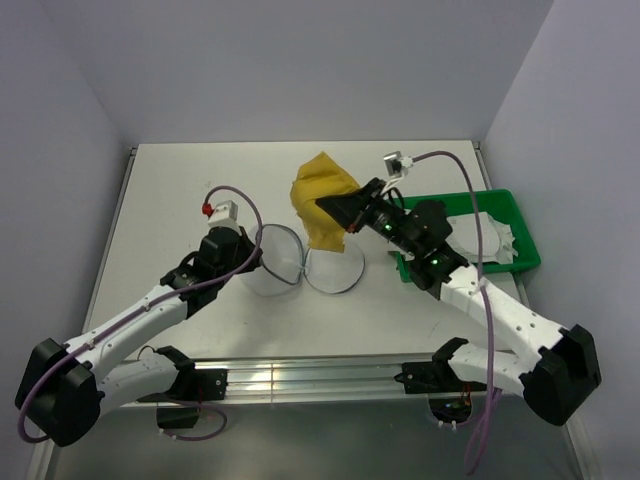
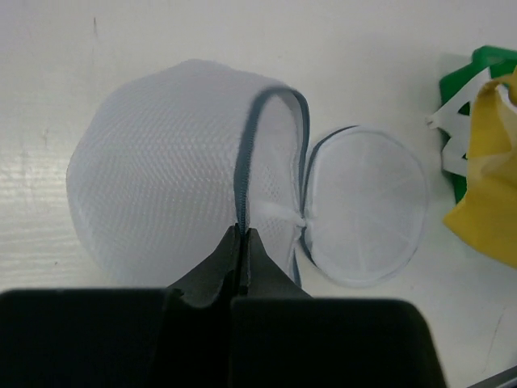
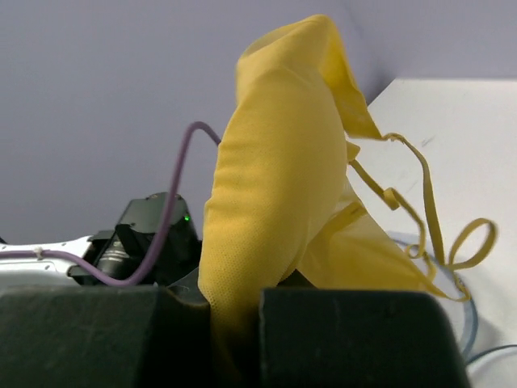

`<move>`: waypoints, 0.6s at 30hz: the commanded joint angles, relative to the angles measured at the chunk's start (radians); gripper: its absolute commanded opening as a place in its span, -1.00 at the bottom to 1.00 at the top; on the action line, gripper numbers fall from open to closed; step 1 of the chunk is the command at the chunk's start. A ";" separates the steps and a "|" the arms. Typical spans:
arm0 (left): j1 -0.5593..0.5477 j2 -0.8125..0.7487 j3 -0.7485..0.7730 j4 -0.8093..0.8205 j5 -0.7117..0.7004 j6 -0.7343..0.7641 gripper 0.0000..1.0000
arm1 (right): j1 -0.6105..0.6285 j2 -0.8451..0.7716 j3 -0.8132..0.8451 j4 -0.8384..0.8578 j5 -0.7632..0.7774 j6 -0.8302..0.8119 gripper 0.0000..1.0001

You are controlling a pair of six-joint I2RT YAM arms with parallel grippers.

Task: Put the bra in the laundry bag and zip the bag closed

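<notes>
The laundry bag [image 1: 282, 260] lies open on the table, a white mesh drum [image 2: 174, 170] with its round lid [image 2: 365, 206] flopped to the right. My left gripper [image 2: 241, 234] is shut on the bag's grey zipper edge [image 2: 246, 153] at the rim near the camera. A small white pull tab [image 2: 283, 216] sits beside the hinge. The yellow bra [image 1: 322, 200] hangs lifted above the table behind the bag, with my right gripper [image 1: 345, 208] shut on its fabric [image 3: 275, 186]. Its thin straps [image 3: 428, 218] dangle to the right.
A green plastic tray [image 1: 523, 218] holding white items stands at the right, under my right arm. The left arm's purple cable [image 1: 245, 205] loops above its wrist. Grey walls close in at the back and sides.
</notes>
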 commanded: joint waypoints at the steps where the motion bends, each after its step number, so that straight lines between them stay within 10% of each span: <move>1: 0.013 -0.031 -0.079 0.185 0.017 -0.056 -1.00 | 0.078 0.095 0.051 0.154 0.056 0.041 -1.00; 18: 0.107 -0.022 -0.123 0.240 0.114 -0.059 -1.00 | 0.144 0.432 0.085 0.470 0.051 0.051 -1.00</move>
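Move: The bra is in the right gripper, held high. The laundry bag's open mouth lies about 10 cm to the right hand's left, 7 cm ahead and some 25 cm below. The bag's round lid lies flat about 8 cm ahead of that hand, neither left nor right, 34 cm below. The left hand pinches the mouth's zip edge; the mouth's middle is some 5 cm ahead, 6 cm right and 5 cm below it. Swing the right gripper about 8.5 cm left while sinking roughly 6 cm, turning some 10 degrees counter-clockwise, so that the bra comes in over the bag's mouth; keep the fingers shut on it. Keep the left gripper pinching the zip edge, dipping it about 3 cm, then easing back up 2 cm and slightly forward and left. ##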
